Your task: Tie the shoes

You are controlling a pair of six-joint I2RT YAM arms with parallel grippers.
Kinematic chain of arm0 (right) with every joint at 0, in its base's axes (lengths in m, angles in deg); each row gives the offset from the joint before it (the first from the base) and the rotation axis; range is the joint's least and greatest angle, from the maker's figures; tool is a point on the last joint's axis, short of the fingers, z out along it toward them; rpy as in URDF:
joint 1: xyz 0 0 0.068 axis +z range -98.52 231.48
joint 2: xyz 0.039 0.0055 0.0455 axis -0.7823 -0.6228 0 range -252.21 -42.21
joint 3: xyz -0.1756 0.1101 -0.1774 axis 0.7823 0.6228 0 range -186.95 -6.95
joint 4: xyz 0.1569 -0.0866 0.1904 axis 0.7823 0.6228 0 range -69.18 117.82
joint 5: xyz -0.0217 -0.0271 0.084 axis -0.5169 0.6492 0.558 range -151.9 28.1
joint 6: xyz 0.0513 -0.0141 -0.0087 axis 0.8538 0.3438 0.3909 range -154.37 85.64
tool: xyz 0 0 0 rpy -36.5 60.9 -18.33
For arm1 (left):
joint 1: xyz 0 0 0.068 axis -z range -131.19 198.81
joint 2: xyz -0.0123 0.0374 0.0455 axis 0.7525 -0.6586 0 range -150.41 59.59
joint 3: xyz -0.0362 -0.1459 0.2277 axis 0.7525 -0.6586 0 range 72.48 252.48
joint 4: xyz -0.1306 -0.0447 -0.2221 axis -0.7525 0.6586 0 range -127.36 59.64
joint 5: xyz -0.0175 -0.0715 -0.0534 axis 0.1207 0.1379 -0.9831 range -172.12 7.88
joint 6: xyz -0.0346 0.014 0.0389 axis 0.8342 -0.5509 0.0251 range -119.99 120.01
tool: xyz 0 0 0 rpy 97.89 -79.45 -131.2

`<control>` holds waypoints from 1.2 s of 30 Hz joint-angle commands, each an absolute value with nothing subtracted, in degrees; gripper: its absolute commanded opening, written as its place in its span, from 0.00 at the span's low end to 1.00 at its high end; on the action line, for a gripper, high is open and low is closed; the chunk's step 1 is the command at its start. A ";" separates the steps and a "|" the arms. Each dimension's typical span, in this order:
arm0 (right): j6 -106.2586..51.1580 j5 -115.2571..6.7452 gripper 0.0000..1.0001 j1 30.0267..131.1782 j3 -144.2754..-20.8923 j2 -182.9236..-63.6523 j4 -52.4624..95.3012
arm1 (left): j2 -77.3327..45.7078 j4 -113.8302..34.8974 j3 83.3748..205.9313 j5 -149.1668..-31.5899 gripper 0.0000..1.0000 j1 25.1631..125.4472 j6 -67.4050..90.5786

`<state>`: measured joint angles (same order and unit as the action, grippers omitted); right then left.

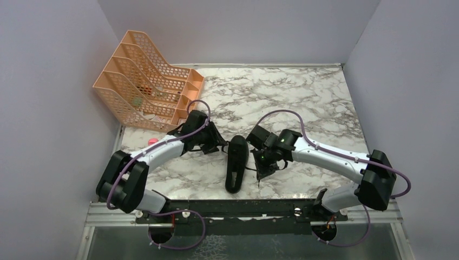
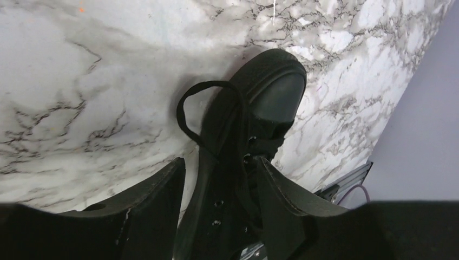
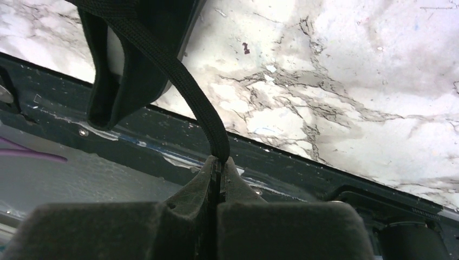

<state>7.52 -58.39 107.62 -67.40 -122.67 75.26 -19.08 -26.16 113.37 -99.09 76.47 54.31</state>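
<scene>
The black shoe [image 1: 236,162] lies lengthwise on the marble table between my two arms. In the left wrist view its toe [image 2: 276,86] points away, and a loose lace loop [image 2: 181,108] lies on the marble beside it. My left gripper [image 2: 219,162] is open and sits beside the laced upper, with a sliver of marble showing beside one finger [image 2: 157,200]. From above, the left gripper [image 1: 219,145] sits at the shoe's left. My right gripper [image 3: 219,161] is shut on a flat black lace [image 3: 178,76] that runs in a slack curve up to the shoe [image 3: 108,103]. From above, the right gripper [image 1: 265,172] hangs just right of the shoe.
An orange mesh file rack [image 1: 149,89] stands at the back left, with a small pink object [image 1: 153,141] near the left arm. A dark metal rail [image 1: 243,208] runs along the table's near edge, close below the right gripper. Grey walls enclose three sides.
</scene>
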 commanded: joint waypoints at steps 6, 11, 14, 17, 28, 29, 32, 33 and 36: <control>6.79 -59.05 0.01 107.37 -65.32 -119.68 72.17 | -27.37 -32.36 118.66 -92.99 0.50 82.70 59.44; 6.33 -59.92 0.01 107.37 -65.85 -119.68 72.99 | -28.31 -31.91 118.05 -90.80 0.40 83.00 59.38; 6.40 -60.33 0.01 107.33 -65.50 -118.83 73.11 | -30.30 -32.20 119.35 -90.38 0.37 83.00 58.35; 6.21 -60.40 0.01 107.26 -65.09 -118.17 73.25 | -31.73 -33.47 119.71 -91.29 0.29 83.23 58.49; 5.97 -60.75 0.01 107.19 -63.87 -116.46 74.12 | -25.94 -30.91 118.01 -87.13 0.03 83.17 57.43; 5.98 -60.69 0.01 107.19 -63.73 -116.29 74.28 | -25.26 -30.72 117.80 -87.01 0.01 83.17 57.50; 6.19 -60.53 0.01 107.20 -63.04 -115.88 75.17 | -22.78 -28.91 117.76 -86.58 0.00 83.09 56.69; 6.35 -60.57 0.01 107.20 -62.85 -115.74 75.76 | -21.75 -27.88 117.99 -86.06 0.00 83.08 55.73; 6.42 -60.43 0.01 107.19 -62.01 -114.82 75.94 | -18.74 -25.82 118.04 -85.06 0.00 83.02 53.42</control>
<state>6.47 -59.07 107.35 -63.42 -116.75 74.12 -23.63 -29.13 118.15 -88.16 83.26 56.96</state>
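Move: The loose lace looping over the shoe's vamp lies about 4 cm to the right of the left fingers, 2 cm ahead and roughly 3 cm below; from the right hand it is some 15 cm ahead and 10 cm to the left. From the left hand, the toe cap is about 6 cm right and 4 cm ahead, and the shoe's middle is 6 cm right and 7 cm back. The loose lace over the vamp is reached by the half-open left fingers, going some 4 cm right and 2 cm forward, then sinking about 2 cm while narrowing. They shut on it as the hand rises about 3 cm and eases back left. The right hand keeps its pinch on the other lace, nearly still, then drifts about a centimetre right. ##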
